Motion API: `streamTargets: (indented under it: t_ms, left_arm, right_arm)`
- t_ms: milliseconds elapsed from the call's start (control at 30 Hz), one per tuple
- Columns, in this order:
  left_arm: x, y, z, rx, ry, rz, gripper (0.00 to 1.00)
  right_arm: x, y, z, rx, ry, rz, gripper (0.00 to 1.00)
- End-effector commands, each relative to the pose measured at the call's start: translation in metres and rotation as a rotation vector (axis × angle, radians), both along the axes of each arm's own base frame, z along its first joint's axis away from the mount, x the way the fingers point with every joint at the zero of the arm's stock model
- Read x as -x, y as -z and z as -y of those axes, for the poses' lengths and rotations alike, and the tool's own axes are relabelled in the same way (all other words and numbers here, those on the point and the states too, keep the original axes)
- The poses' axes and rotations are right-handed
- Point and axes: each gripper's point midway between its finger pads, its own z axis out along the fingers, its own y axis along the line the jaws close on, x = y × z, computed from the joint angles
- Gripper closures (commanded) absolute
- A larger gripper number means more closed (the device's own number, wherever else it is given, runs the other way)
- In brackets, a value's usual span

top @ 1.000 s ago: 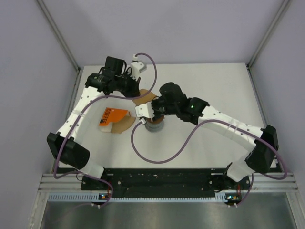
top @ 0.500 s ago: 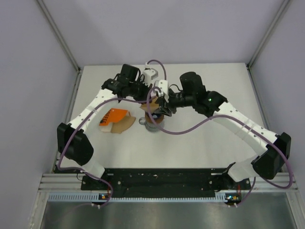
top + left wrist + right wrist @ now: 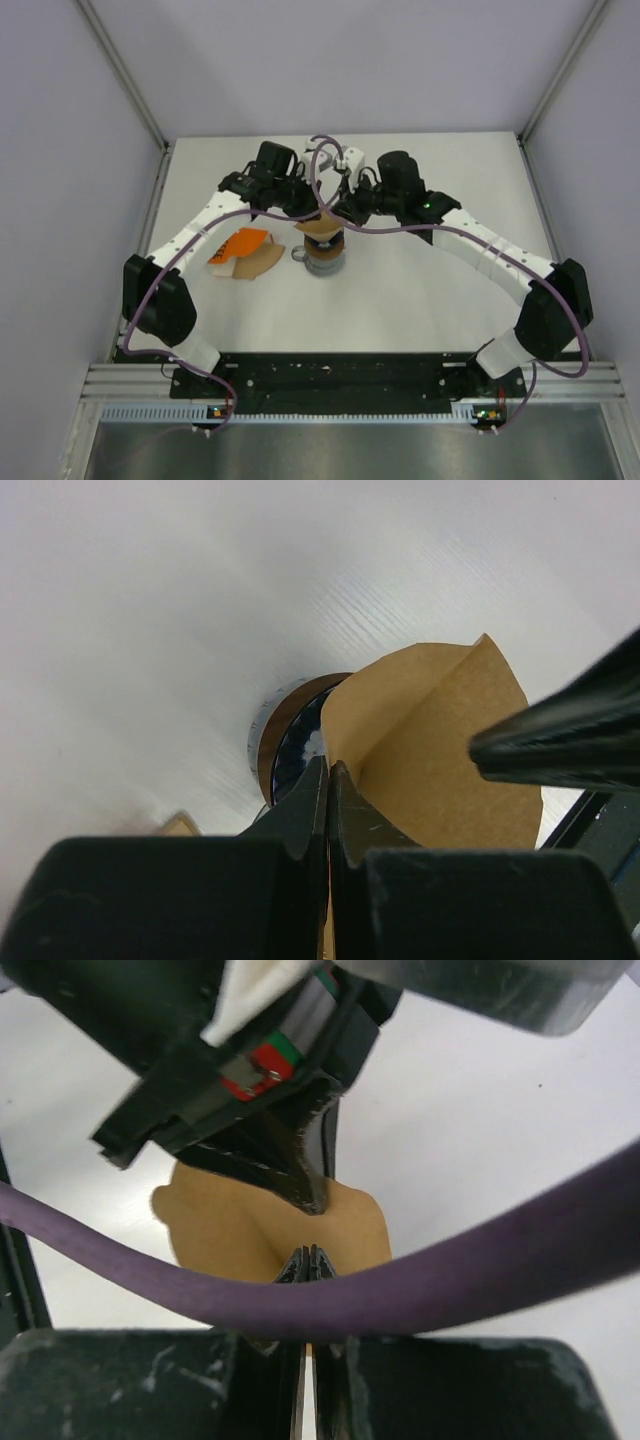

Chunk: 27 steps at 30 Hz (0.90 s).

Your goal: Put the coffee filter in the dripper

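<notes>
The coffee filter (image 3: 440,750), a tan paper cone spread partly open, hangs over the dripper (image 3: 292,752), whose blue ribbed inside shows within a brown ring on the grey mug (image 3: 325,262). My left gripper (image 3: 328,767) is shut on the filter's near wall, with paper running down between the jaws. My right gripper (image 3: 310,1253) is shut on nothing just above the filter (image 3: 230,1230), tan paper showing beyond its fingers. In the top view both grippers, left (image 3: 316,213) and right (image 3: 337,217), meet over the filter (image 3: 321,229) above the mug.
An orange packet (image 3: 238,243) with a stack of tan papers (image 3: 258,264) lies left of the mug. A purple cable (image 3: 450,1280) crosses the right wrist view and loops over both wrists. Side walls enclose the white table (image 3: 450,180).
My left gripper carried the filter rightward over the mug. My right gripper left the mug's side, swung to the far side, opened briefly and shut on nothing above the filter.
</notes>
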Motion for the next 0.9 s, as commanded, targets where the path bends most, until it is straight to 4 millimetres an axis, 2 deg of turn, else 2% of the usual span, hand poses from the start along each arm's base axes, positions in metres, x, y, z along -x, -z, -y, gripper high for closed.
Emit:
streamTargets:
  t_ms: [0, 200, 333, 467, 567, 667, 767, 867]
  left_arm:
    - [-0.005, -0.014, 0.01, 0.049, 0.011, 0.05, 1.0]
    - [-0.004, -0.016, 0.013, 0.065, 0.021, 0.039, 1.0]
    - [-0.004, -0.02, 0.012, 0.063, 0.017, 0.047, 0.98]
    - [-0.006, -0.03, 0.011, 0.055, 0.03, 0.061, 0.71]
    - [-0.008, -0.038, 0.011, 0.054, 0.028, 0.069, 0.52]
    - [-0.015, -0.05, 0.002, 0.051, -0.018, 0.072, 0.42]
    - [-0.021, -0.067, -0.008, 0.078, -0.053, 0.073, 0.35]
    - [-0.012, -0.082, -0.009, 0.14, -0.003, 0.052, 0.28]
  right_arm:
    - [-0.022, 0.005, -0.01, 0.009, 0.095, 0.062, 1.0]
    - [-0.018, 0.04, -0.02, 0.153, 0.057, 0.052, 1.0]
    - [-0.003, 0.074, -0.02, 0.295, -0.011, 0.041, 1.0]
    - [0.01, 0.096, -0.02, 0.39, -0.06, 0.021, 1.0]
    - [0.009, 0.095, -0.02, 0.406, -0.06, 0.024, 1.0]
    - [0.006, 0.089, -0.021, 0.416, -0.06, 0.032, 1.0]
    - [0.006, 0.096, -0.02, 0.463, -0.073, 0.015, 1.0]
    - [0.008, 0.106, -0.016, 0.513, -0.103, -0.004, 1.0]
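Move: Below the left fingers, which still pinch the coffee filter's edge, the dripper lies about 7 cm down and 2 cm to the right, on the mug, whose middle is some 15 cm down. From the left hand the pile of filters is roughly 13 cm left and 1 cm ahead, the orange bag 18 cm left and 4 cm ahead, both 19 cm down. From the shut right fingers the dripper is about 3 cm left, 1 cm back and 10 cm down. Push the right gripper's shut fingertips down about 8 cm into the filter's mouth over the dripper, easing slightly left and tipping them some 20 degrees steeper, then lift them back about 2 cm. Hold the left gripper still at first, then open it wide midway to let go of the filter's edge and draw it off leftward, finally rising a little. ##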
